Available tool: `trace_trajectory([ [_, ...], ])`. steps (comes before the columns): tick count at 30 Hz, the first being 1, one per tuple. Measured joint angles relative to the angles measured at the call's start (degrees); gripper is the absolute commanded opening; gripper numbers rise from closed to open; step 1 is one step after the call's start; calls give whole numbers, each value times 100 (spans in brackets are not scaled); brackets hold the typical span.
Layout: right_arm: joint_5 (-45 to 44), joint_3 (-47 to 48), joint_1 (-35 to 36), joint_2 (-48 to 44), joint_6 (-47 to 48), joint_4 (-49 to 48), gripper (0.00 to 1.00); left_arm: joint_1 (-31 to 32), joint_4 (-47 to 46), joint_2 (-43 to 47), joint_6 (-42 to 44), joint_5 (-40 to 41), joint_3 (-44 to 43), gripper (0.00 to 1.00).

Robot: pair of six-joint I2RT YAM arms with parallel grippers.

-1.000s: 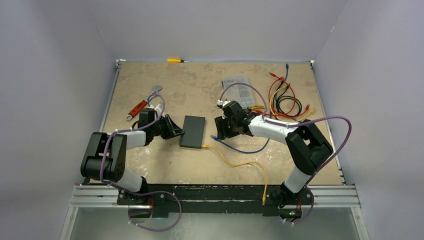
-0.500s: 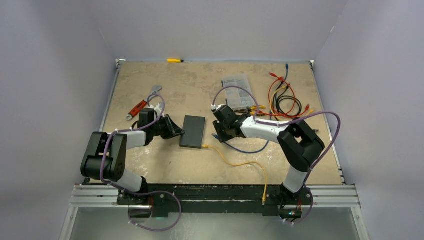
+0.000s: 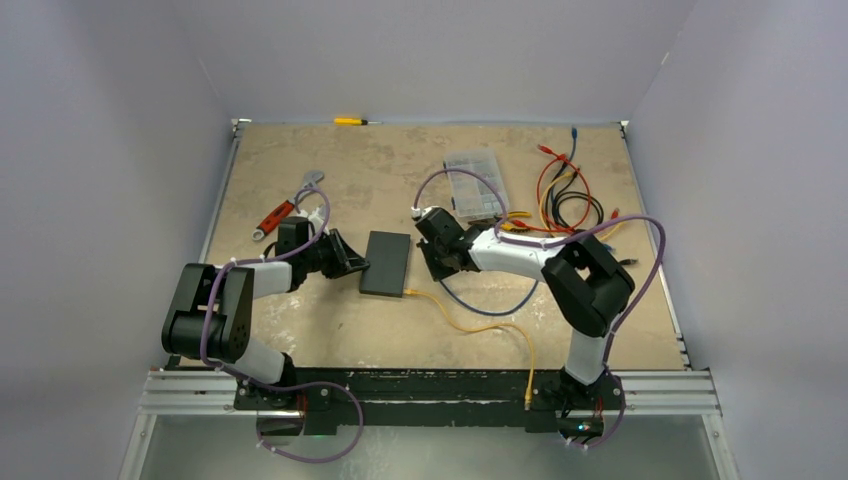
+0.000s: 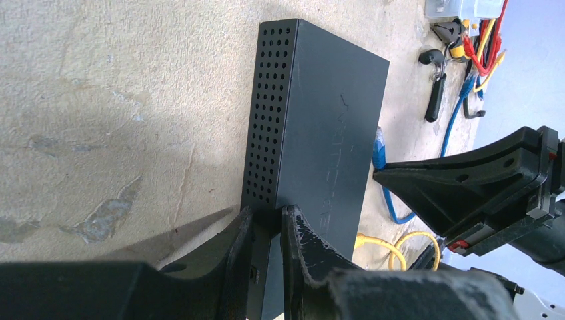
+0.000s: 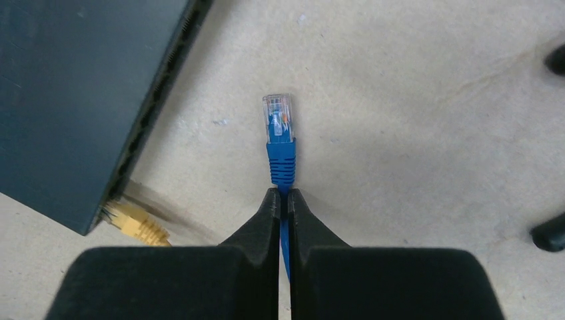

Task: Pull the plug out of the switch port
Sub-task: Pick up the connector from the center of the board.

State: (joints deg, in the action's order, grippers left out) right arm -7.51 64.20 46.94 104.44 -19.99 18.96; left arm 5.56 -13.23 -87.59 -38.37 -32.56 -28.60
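The switch (image 3: 387, 263) (image 4: 320, 133) (image 5: 73, 100) is a flat matte-black box lying mid-table. My left gripper (image 3: 358, 266) (image 4: 266, 217) is shut on its left edge. A yellow plug (image 5: 136, 223) (image 3: 411, 292) sits in a port at the switch's near corner. A blue plug (image 5: 278, 130) lies free on the table to the right of the switch, in no port. My right gripper (image 3: 437, 268) (image 5: 284, 193) is shut on the blue cable just behind that plug's boot.
The yellow cable (image 3: 500, 330) trails toward the table's near edge. A clear organiser box (image 3: 474, 185) and a tangle of coloured cables (image 3: 570, 200) lie at the back right. A red-handled wrench (image 3: 285, 208) lies at the left and a yellow screwdriver (image 3: 352, 121) at the far edge.
My right arm has swung left toward the switch, and its jaws have gone from open to shut on the blue cable. The left arm and switch have not moved.
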Motion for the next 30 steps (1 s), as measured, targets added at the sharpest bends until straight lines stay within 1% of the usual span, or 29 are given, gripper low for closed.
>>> trace_trajectory([
  [6, 221, 264, 0, 199, -42, -7, 0, -2, 2, 2, 0, -2, 0, 13],
  [14, 321, 474, 0, 142, -114, 13, 0, -2, 4, 2, 0, -2, 0, 14],
  [24, 538, 699, -66, -807, -212, -144, 0, 2, 39, 50, 2, 39, 2, 16],
  [30, 979, 737, -363, -1279, -256, -387, 0, 11, 61, 72, 2, 66, 2, 16],
])
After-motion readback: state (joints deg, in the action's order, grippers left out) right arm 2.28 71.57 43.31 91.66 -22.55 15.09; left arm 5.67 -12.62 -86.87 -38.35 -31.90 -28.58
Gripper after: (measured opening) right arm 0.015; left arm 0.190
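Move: I already have the blue cable shut in my right fingers, its connector sticking out about 2 cm ahead and 1 cm left of my grip, at table level. From this hand the switch's middle is some 10 cm left and 3 cm ahead, the yellow plug about 5 cm left and 4 cm back, and the pliers 9 cm right and 8 cm ahead. From my left hand the blue connector lies about 12 cm to the right, level with it. With my right hand I first slide the pinched blue cable a couple of centimetres left, low along the board towards the switch, then lift it ever faster, to about 15 cm up, drifting forward and left some 4 cm each. Meanwhile my wrist tilts about 25 degrees, so the fingers point less steeply down and more out to the left; they stay shut behind the connector. ##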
